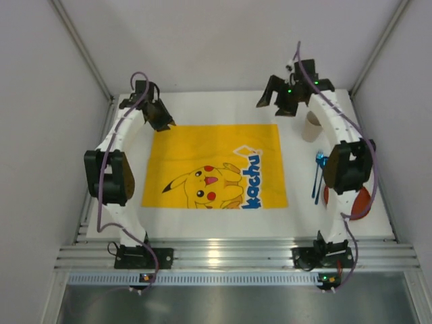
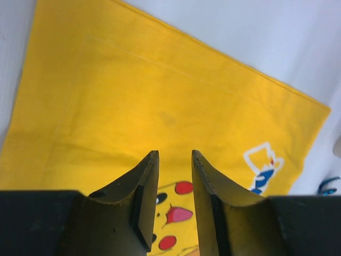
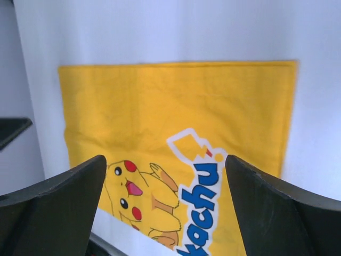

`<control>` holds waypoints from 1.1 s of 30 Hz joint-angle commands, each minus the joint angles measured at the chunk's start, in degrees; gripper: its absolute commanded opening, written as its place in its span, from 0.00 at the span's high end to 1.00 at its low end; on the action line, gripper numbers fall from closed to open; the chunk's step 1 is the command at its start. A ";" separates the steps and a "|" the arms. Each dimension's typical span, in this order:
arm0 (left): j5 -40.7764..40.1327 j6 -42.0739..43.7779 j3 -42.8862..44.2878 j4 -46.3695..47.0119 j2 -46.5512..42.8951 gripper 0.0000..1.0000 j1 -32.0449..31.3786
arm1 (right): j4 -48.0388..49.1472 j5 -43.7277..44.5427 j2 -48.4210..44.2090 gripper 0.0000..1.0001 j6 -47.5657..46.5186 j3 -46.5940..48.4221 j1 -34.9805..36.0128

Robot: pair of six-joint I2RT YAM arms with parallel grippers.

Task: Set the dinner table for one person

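The white dinner table (image 1: 223, 108) carries a yellow Pikachu-print mat (image 1: 216, 165) spread flat in its middle. A beige cup (image 1: 312, 126) stands right of the mat. Blue cutlery (image 1: 318, 177) lies nearer the front, and a red dish (image 1: 359, 201) beside it is partly hidden by my right arm. My left gripper (image 1: 159, 115) hangs over the mat's far left corner, jaws a little apart and empty (image 2: 175, 153). My right gripper (image 1: 283, 94) is raised above the table's far right, wide open and empty (image 3: 165, 158). Both wrist views look down on the mat (image 2: 133, 96) (image 3: 176, 112).
Grey booth walls close in the table on the left, right and back. An aluminium rail (image 1: 223, 256) with both arm bases runs along the near edge. The tip of the blue cutlery (image 2: 327, 186) shows at the right edge of the left wrist view.
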 commanded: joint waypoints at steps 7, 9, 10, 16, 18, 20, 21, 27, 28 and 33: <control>0.03 0.30 -15.13 2.32 -18.75 0.63 -7.65 | -4.58 6.41 -10.13 0.05 -1.03 -3.64 -22.29; -0.06 0.22 -18.20 1.97 -22.34 0.63 -8.09 | -5.29 7.74 -9.43 0.05 -1.30 -3.73 -24.74; -0.23 0.30 -19.26 1.97 -23.50 0.62 -8.27 | -5.37 8.44 -8.38 0.05 -1.65 -3.73 -25.37; -1.37 0.74 -23.66 -1.10 -30.36 0.62 -8.45 | -5.81 7.83 -2.67 0.07 -2.35 -2.07 -26.52; -1.55 0.66 -24.98 -1.54 -32.20 0.62 -8.45 | -5.73 8.09 -1.35 0.07 -2.44 -1.36 -26.43; -2.16 0.22 -25.77 -2.07 -33.35 0.62 -8.53 | -6.08 8.97 0.32 0.09 -2.88 -1.01 -26.52; -2.25 0.04 -26.39 -2.33 -34.40 0.62 -8.53 | -6.16 9.23 1.37 0.12 -3.23 -1.01 -26.43; -4.18 -0.49 -27.88 -4.71 -38.27 0.62 -8.53 | -7.40 13.62 3.49 0.62 -4.72 -1.89 -25.29; -4.36 -0.75 -28.15 -4.80 -38.62 0.62 -8.53 | -7.57 14.41 3.75 0.71 -5.07 -2.06 -24.85; -4.37 -1.72 -30.69 -4.97 -41.61 0.62 -8.53 | -9.33 17.05 4.37 1.00 -6.39 0.92 -19.06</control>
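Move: Some 21 cm to the right hand's right, about 2 cm farther out and 12 cm below it, stands the beige cup. From the same hand, the fork lies roughly 18 cm back and 23 cm right, the spoon 18 cm back and 26 cm right, and the yellow placemat's middle about 10 cm back and 21 cm left, all some 18 cm down. From the left hand the cup is about 62 cm right, 2 cm ahead and 8 cm below. Swinging about 25 cm right with a rise over the first part, wrist turning some 30 degrees clockwise, the right hand passes beyond the cup's middle, then sinks steeply with wide-open fingers, tipping farther down. They shut on the cup's right-hand wall at the rim, pinching it, with a slight nudge left at the end. The left hand, empty, draws back about 17 cm and rises over the placemat's left end. ##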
